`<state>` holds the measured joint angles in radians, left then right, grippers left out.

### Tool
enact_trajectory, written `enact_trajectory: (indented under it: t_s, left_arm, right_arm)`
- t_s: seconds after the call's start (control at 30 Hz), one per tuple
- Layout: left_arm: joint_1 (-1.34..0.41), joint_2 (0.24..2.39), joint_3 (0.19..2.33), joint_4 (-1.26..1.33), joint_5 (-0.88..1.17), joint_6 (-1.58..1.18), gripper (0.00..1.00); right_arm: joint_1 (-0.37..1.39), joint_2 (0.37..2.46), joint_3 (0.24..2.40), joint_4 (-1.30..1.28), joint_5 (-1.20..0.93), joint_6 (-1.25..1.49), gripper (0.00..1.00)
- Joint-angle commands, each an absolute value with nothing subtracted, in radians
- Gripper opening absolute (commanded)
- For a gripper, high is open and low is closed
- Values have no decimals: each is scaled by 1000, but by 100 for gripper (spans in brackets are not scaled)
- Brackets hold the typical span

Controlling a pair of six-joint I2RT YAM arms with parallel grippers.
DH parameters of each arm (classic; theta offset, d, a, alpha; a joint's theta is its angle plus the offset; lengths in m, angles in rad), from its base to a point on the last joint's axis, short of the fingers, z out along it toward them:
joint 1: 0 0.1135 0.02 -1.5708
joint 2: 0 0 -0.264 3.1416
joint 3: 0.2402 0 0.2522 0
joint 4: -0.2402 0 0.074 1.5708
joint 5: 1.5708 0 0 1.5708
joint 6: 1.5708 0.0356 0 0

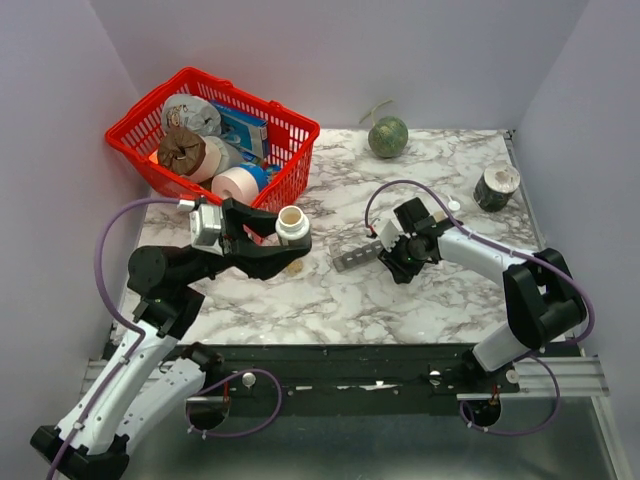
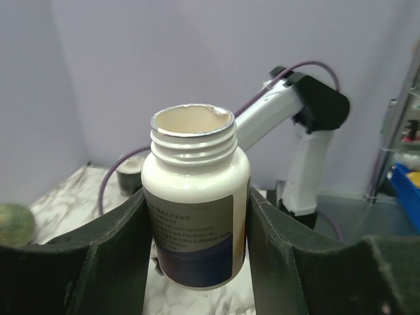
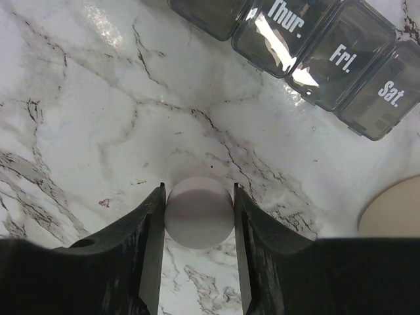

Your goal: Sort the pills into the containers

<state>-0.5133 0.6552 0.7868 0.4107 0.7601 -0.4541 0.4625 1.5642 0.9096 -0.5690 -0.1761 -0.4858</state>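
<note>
My left gripper point(image 1: 287, 238) is shut on a white labelled bottle point(image 2: 195, 216). It holds the bottle upright above the table, with the cap off and the mouth open point(image 1: 291, 217). A small heap of tan pills shows on the table just below the bottle; the bottle's inside is only a cream blur. The containers point(image 1: 356, 258) are a dark-grey strip lying mid-table; lids marked Thur., Fri. and Sat. point(image 3: 341, 52) appear in the right wrist view. My right gripper point(image 3: 199, 190) is shut on a white round cap point(image 3: 199, 213) just over the marble, beside the strip's right end point(image 1: 392, 250).
A red basket point(image 1: 290, 180) full of items stands back left. A green melon point(image 1: 388, 137) sits at the back. A dark jar with a white top point(image 1: 497, 186) stands back right. A tan flat piece point(image 3: 394, 210) lies on the marble near my right gripper.
</note>
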Motion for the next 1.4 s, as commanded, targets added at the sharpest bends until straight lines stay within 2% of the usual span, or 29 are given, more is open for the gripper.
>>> enact_trajectory:
  t_s: [0.0, 0.1, 0.17, 0.2, 0.33, 0.5, 0.67, 0.87, 0.93, 0.97, 1.13, 1.23, 1.37]
  left_arm:
    - [-460, 646, 885, 275, 830, -376, 0]
    - [-471, 620, 859, 238, 881, -356, 0]
    - [-469, 617, 865, 24, 799, -141, 0]
    - [-471, 630, 850, -36, 811, -140, 0]
    - [-480, 623, 756, 37, 796, -155, 0]
    - [-488, 646, 692, 2, 759, -94, 0]
    - [-547, 667, 663, -92, 623, -34, 0]
    - [-705, 702, 634, -155, 454, -5, 0]
    - [-738, 735, 624, -178, 396, 20, 0]
    - [-758, 748, 623, -187, 385, 23, 0]
    - [-765, 857, 626, -244, 336, 44, 0]
    - [-767, 945, 641, -268, 313, 41, 0]
    - [-769, 1035, 646, -245, 301, 72, 0]
  right_arm:
    - [451, 1565, 927, -546, -150, -472, 32]
    - [445, 1568, 927, -538, -138, -472, 33]
    - [445, 1578, 934, -540, -130, -471, 33]
    - [442, 1578, 934, -538, -126, -471, 33]
    - [420, 1595, 933, -537, -115, -468, 33]
    - [407, 1603, 911, -538, -123, -476, 42]
    - [403, 1605, 904, -545, -126, -480, 51]
    - [403, 1579, 904, -564, -161, -492, 67]
    - [403, 1534, 908, -586, -204, -502, 85]
    - [403, 1514, 914, -595, -224, -518, 100]
    - [403, 1347, 968, -722, -453, -626, 100]
    - [402, 1234, 1005, -724, -500, -653, 100]
    - [388, 1146, 1035, -623, -511, -553, 100]
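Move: The left hand holds the open white bottle high above the table; the pill organizer lies about 17 cm ahead, 12 cm to its right and 42 cm below, with the yellow pill jar some 15 cm ahead, 4 cm left and equally low. The right hand pinches the cap just above a bare spot 1 cm ahead, 2 cm to its right and 2 cm below. From the right hand the organizer is about 6 cm ahead and 7 cm left, the lotion bottle 8 cm ahead and 7 cm right. The right hand eases the pinched cap some 2 cm to the right and slightly forward and down onto the bare marble, opens wide to let go of it, then climbs about 13 cm clear, drifting back left as its fingers tilt. Meanwhile the left hand, after a brief hover, keeps its hold on the open bottle and brings it steadily down nearly 30 cm towards the table and the organizer, its fingers tipping about 50 degrees from pointing right and slightly up to pointing right and down. ##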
